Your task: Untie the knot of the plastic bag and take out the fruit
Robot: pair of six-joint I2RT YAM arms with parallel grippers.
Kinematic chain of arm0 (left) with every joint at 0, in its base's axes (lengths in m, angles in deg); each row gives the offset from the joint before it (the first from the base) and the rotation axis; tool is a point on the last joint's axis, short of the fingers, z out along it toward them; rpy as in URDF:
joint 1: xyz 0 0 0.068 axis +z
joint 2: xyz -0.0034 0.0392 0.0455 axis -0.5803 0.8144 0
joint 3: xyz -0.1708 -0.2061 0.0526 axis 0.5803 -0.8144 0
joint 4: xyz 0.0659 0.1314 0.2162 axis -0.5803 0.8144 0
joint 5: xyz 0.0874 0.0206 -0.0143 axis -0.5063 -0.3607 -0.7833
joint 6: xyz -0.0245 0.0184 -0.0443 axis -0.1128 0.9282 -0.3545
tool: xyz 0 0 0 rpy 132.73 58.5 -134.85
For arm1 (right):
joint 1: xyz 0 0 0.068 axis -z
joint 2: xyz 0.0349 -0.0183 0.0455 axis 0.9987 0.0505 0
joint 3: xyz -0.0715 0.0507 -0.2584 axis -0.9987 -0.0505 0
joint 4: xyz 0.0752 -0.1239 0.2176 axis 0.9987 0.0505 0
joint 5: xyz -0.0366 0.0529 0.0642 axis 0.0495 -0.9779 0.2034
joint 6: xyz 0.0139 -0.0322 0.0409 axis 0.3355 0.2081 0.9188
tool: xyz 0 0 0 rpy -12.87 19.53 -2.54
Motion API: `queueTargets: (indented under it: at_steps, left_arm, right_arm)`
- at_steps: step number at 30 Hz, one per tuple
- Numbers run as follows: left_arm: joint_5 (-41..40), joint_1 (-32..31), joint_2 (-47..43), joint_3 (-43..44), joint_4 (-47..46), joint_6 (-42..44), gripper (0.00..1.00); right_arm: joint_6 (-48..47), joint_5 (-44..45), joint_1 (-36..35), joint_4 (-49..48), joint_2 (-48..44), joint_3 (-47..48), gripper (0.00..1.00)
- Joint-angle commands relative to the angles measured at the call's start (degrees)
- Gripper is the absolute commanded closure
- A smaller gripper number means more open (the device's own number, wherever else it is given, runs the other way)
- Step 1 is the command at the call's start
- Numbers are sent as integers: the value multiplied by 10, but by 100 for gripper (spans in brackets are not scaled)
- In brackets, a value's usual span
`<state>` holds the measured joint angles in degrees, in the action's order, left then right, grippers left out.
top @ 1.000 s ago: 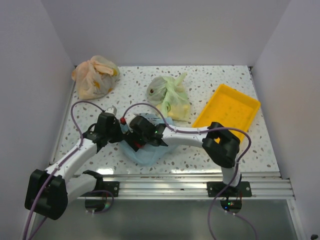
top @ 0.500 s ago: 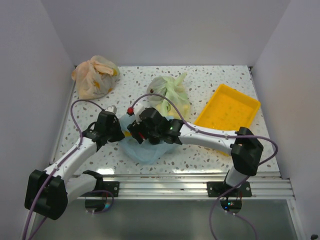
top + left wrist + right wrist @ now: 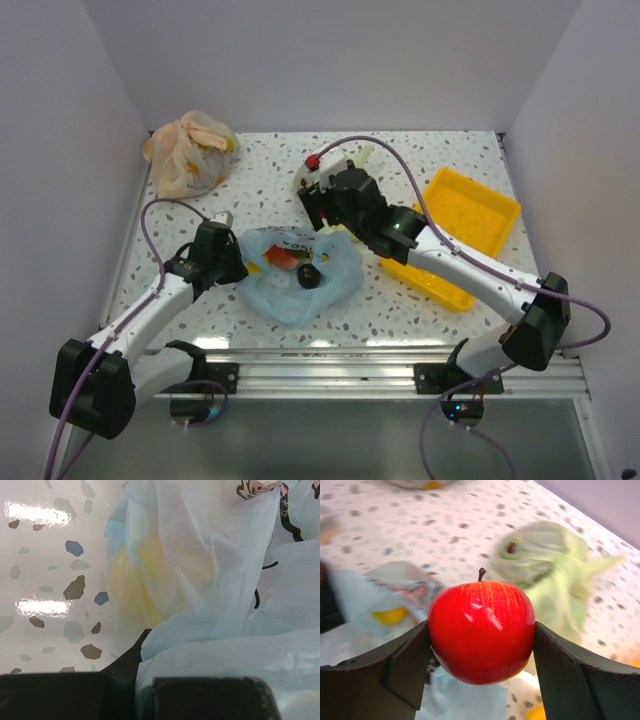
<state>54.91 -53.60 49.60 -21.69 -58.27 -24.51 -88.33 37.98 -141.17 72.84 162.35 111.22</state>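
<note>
The light blue plastic bag [image 3: 295, 285] lies open near the table's front. No knot shows on it. Fruit lies inside: a watermelon slice [image 3: 283, 258], a dark purple round one [image 3: 308, 277] and a yellow piece [image 3: 255, 267]. My left gripper [image 3: 237, 266] is shut on the bag's left edge; in the left wrist view the plastic bag [image 3: 225, 580] bunches over the gripper [image 3: 142, 680]. My right gripper [image 3: 318, 195] hangs above the green bag, away from the blue one. It is shut on a red apple [image 3: 481, 630], with a finger against each side.
A pale green tied bag [image 3: 545, 575] sits right under and behind the right gripper. An orange bag [image 3: 190, 155] rests at the back left. A yellow tray [image 3: 480, 215] lies at the right, partly under the right arm. White walls enclose three sides.
The right gripper closed on the apple inside the blue bag, then rose and swung back-right over the green bag. The bag's open mouth now shows. The left arm held still.
</note>
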Motion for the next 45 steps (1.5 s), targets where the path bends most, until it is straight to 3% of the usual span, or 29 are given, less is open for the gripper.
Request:
queueTargets:
  at_steps: [1,7,9,16,19,20,25,34,39,43,45]
  left_arm:
    - [1,-2,-12,-1,-1,10,100]
    - [27,-2,-14,-12,-11,19,100]
    - [34,-2,-18,-15,-15,18,100]
    - [56,-2,-34,-23,-28,15,100]
    - [60,-2,-37,-27,-31,14,100]
    - [61,-3,-38,-29,-31,14,100]
    - [67,-2,-39,-31,-36,15,100]
    - [63,-3,-41,-16,-25,13,100]
    - [58,-2,-37,0,-11,15,100]
    - [51,-2,-32,21,4,19,100]
    - [47,-2,-30,28,17,22,100]
  right_arm:
    - [14,137,86,30,-4,-10,81]
    - [79,158,255,-4,43,-57,79]
    - [90,157,305,-15,80,-56,74]
    - [135,128,411,-29,204,-19,62]
    - [150,124,438,-18,241,0,38]
    - [155,125,450,-10,245,3,25]
    - [188,99,479,-4,249,-7,1]
    - [178,50,478,11,172,-10,1]
    - [159,-52,466,22,80,-37,1]
    - [125,-101,418,39,-1,-60,1]
    - [95,-108,362,60,-38,-61,1]
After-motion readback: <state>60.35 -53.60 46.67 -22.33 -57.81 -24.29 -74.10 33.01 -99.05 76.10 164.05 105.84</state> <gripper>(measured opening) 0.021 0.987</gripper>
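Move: Some 36 cm to the right of the right hand, which already holds the red apple, and about 18 cm ahead and 20 cm lower, is the far end of the yellow bin. The green bag lies around 16 cm ahead and 8 cm right, the opened blue bag about 6 cm back and 2 cm left, both roughly 21 cm below. From the left hand the bin's far end is about 24 cm ahead and 53 cm right, at about its height. Swinging fast to its right, some 35 cm, and also forward and down by about 18 cm each, the right hand carries the apple into the yellow bin's far end, turning clockwise about 65 degrees with fingers tipping down. It opens fully to let go, then rises, drawing back left. The left hand keeps pinching the blue bag's edge, easing slightly right and back. ##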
